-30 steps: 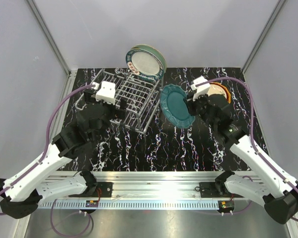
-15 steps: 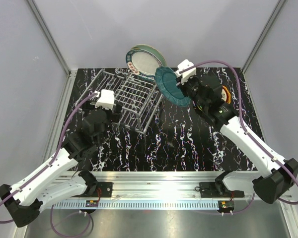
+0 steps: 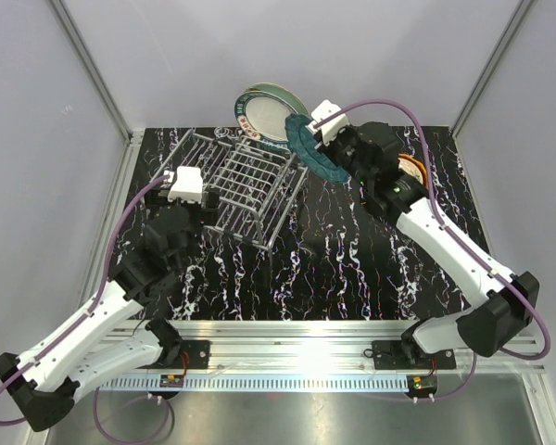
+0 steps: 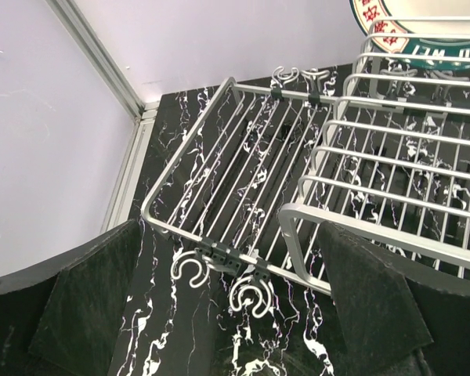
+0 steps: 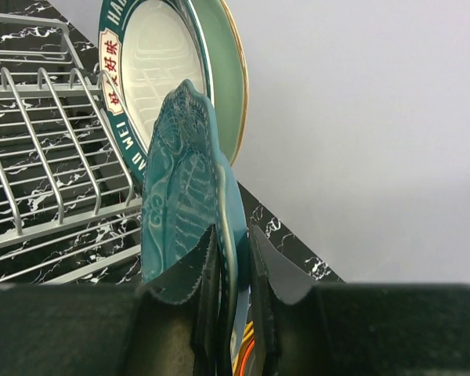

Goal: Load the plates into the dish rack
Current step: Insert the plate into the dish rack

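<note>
My right gripper is shut on the rim of a dark teal plate and holds it edge-up in the air at the back right corner of the dish rack. In the right wrist view the teal plate is clamped between my fingers, just in front of a cream-centred plate and a mint green plate that stand at the back of the rack. My left gripper is open at the rack's front left, with the rack's wire edge in front of its fingers.
An orange-rimmed plate lies on the black marbled table at the right, behind my right arm. The booth's white walls close in the table on three sides. The rack's raised frame stands to the right of its low section.
My right arm has lifted the teal plate off the table and carried it left and back to the rack's rear corner, turning it on edge. The left gripper drew back slightly left.
</note>
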### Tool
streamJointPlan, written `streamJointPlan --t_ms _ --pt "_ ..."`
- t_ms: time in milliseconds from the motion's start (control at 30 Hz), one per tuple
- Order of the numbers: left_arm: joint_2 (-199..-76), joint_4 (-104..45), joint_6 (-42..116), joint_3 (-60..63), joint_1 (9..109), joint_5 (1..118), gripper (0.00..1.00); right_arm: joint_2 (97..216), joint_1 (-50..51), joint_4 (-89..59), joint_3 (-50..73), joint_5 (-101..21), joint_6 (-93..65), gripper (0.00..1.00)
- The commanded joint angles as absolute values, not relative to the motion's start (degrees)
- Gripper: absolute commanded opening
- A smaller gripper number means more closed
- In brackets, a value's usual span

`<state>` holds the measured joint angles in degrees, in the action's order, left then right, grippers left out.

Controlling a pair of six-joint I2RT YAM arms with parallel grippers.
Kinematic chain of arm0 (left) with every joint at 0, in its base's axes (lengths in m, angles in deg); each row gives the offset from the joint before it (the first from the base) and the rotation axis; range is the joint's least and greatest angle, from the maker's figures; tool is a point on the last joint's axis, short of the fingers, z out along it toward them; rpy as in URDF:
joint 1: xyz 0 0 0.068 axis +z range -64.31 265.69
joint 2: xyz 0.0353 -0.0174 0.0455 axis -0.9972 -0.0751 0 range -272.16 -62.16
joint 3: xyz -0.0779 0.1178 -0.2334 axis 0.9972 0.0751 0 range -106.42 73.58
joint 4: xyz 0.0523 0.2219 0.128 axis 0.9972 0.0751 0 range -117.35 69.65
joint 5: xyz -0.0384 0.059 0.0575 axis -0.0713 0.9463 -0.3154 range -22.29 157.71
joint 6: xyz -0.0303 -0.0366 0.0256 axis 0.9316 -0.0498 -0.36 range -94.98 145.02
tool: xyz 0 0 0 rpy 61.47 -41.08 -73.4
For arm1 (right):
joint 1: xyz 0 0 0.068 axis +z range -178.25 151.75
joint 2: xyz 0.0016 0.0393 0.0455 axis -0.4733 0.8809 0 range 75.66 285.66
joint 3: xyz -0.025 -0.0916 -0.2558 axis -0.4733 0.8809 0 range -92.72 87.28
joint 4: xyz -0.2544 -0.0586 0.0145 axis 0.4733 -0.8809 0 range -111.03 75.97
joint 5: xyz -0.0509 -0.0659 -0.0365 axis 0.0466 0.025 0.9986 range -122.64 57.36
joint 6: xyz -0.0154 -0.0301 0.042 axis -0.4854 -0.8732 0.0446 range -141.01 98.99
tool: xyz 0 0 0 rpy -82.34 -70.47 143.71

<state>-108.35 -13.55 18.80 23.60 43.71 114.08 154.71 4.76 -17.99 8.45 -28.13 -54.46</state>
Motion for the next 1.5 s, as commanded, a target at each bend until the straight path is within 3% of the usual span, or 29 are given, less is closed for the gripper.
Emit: streamJointPlan --t_ms 0,1467 --pt "-107.42 -17.33 18.43 24.71 44.03 115.69 0.99 154.32 5.23 -5.59 1.86 -29.92 -57.22 0.0" --pt "-107.6 -17.16 18.34 24.88 44.03 113.59 0.99 166.01 5.23 -3.22 -9.05 -42.66 -61.7 0.0"
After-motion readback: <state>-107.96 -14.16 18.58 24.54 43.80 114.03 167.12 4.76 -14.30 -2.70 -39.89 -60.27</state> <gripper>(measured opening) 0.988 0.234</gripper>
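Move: The slot for the blue plate, in the dish rack just on the near side of the standing white plate, lies some 13 cm left of the right hand, 6 cm ahead and 10 cm below. The white plate's middle is about 9 cm ahead, 14 cm left and 8 cm down; the green plate stands just behind, 12 cm ahead and 12 cm left. From the idle left hand the slot is roughly 21 cm ahead and 24 cm to its right, near its height. The blue plate, still pinched by its rim and hanging below the right fingers, is carried left and somewhat forward, about 7 cm in all and rising a centimetre or so, in over the rack's far right end towards the white plate. The right wrist swings it some 10 degrees counter-clockwise on the way and tips slightly up, the fingers keeping their hold. ##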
